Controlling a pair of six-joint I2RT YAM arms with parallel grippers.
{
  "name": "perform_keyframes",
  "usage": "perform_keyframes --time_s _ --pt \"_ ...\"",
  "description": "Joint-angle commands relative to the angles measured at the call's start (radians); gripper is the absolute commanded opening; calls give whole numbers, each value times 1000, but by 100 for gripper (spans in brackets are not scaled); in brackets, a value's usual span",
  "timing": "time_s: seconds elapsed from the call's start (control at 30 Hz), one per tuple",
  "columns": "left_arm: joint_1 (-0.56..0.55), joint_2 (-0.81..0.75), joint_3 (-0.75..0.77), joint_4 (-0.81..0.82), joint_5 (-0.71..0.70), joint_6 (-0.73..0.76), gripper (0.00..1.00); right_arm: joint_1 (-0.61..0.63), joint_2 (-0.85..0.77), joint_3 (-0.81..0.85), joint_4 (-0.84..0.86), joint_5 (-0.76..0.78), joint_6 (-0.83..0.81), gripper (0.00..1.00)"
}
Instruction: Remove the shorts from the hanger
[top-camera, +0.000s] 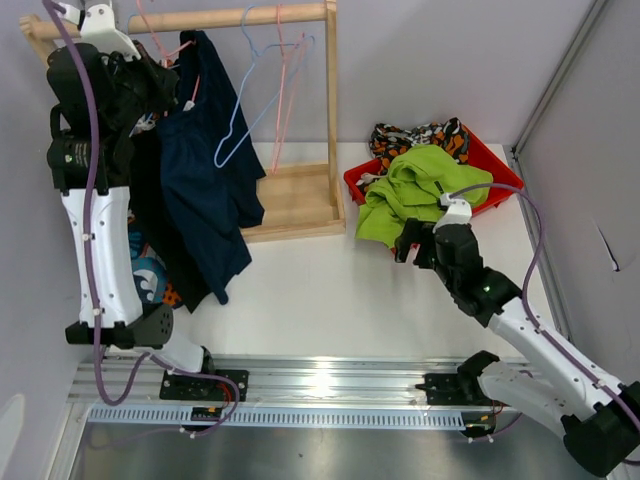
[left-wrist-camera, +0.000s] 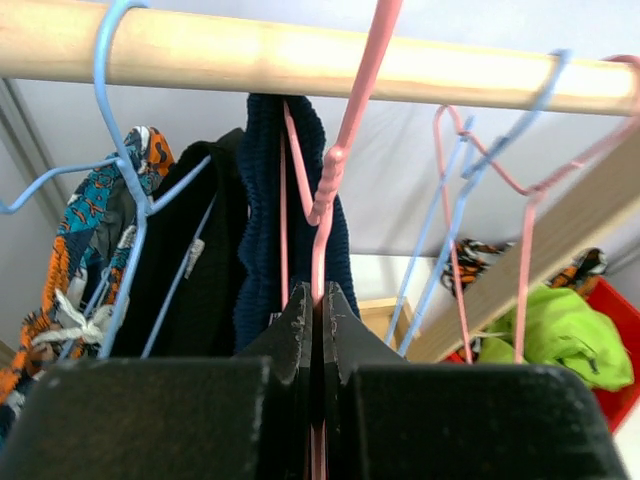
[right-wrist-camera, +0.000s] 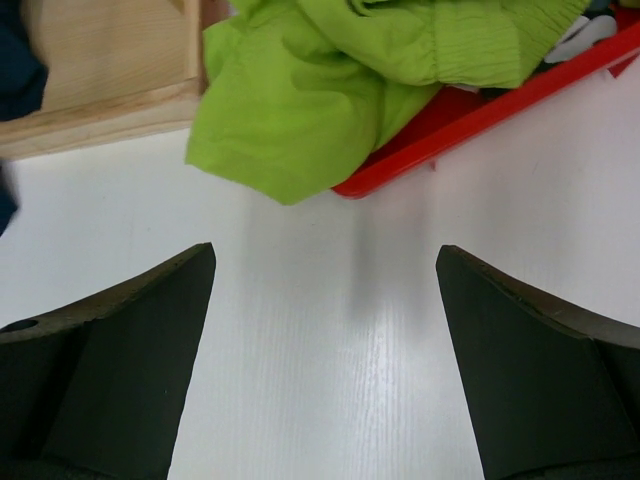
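Observation:
My left gripper (left-wrist-camera: 318, 292) is raised at the wooden rod (left-wrist-camera: 300, 60) and shut on the wire of a pink hanger (left-wrist-camera: 335, 170). Dark navy shorts (left-wrist-camera: 262, 200) hang on that hanger and drop long in the top view (top-camera: 205, 175). Black shorts (left-wrist-camera: 190, 270) and blue-orange patterned shorts (left-wrist-camera: 85, 230) hang on a blue hanger (left-wrist-camera: 125, 170) to the left. Lime green shorts (top-camera: 415, 185) and camouflage shorts (top-camera: 420, 135) lie in the red tray (top-camera: 490, 160). My right gripper (top-camera: 407, 245) is open and empty above the table, just short of the green shorts (right-wrist-camera: 320, 90).
Several empty blue and pink hangers (top-camera: 265, 95) hang on the rod to the right. The rack's wooden base (top-camera: 295, 200) stands between the hanging shorts and the red tray (right-wrist-camera: 480, 110). White walls close in at the left and right.

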Motion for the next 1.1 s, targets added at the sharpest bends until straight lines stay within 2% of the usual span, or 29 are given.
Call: perform_keyframes --time_s 0.0,0.07,0.1,0.2,0.23,0.33,0.47,0.57,0.6,0.83,1.07 --pt "-32 -114 -34 126 67 -32 0 143 -23 94 -4 88 -2 99" --pt "-38 -193 -150 166 76 -41 0 232 -17 118 13 118 -33 99" --pt "-42 -217 -178 176 78 -46 0 334 -11 148 25 131 -46 99" --pt "-52 -306 -340 202 79 -67 0 505 44 211 79 206 -111 99" --pt "-55 -325 -370 216 81 -70 0 613 99 270 109 224 -129 99" --pt "-60 -384 -495 267 73 -87 0 784 219 386 157 315 -206 99" --pt "-68 -408 -563 284 64 -102 0 872 496 648 204 332 -255 100" --pt "-71 -414 -577 290 70 -99 0 910 628 784 224 332 -290 99" --pt "-71 -412 -569 284 71 -96 0 930 708 876 224 329 -296 100" --pt "-71 -414 -568 253 85 -84 0 979 996 1238 183 330 -309 99" --pt "-71 -438 -562 230 131 -89 0 961 1152 1366 214 390 -303 97"
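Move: The right hand, empty, has the navy shorts' middle some 38 cm to its left, 10 cm ahead and 10 cm higher; the black garment hangs about 8 cm left of them. The green shorts in the tray lie about 15 cm ahead of the right hand, 5 cm right and 15 cm below. From the left hand, which holds their pink hanger, the navy shorts' middle is about 2 cm ahead, 6 cm right and 23 cm down. Keeping its pinch on the pink hanger, the left hand draws the hanger and navy shorts back about 7 cm, then sinks some 6 cm, drifting right. Meanwhile the open right hand sweeps about 45 cm left towards the hanging shorts, also back and up about 15 cm each, its fingers swinging counter-clockwise by some 40 degrees and tipping up; contact with the cloth can't be made out. ##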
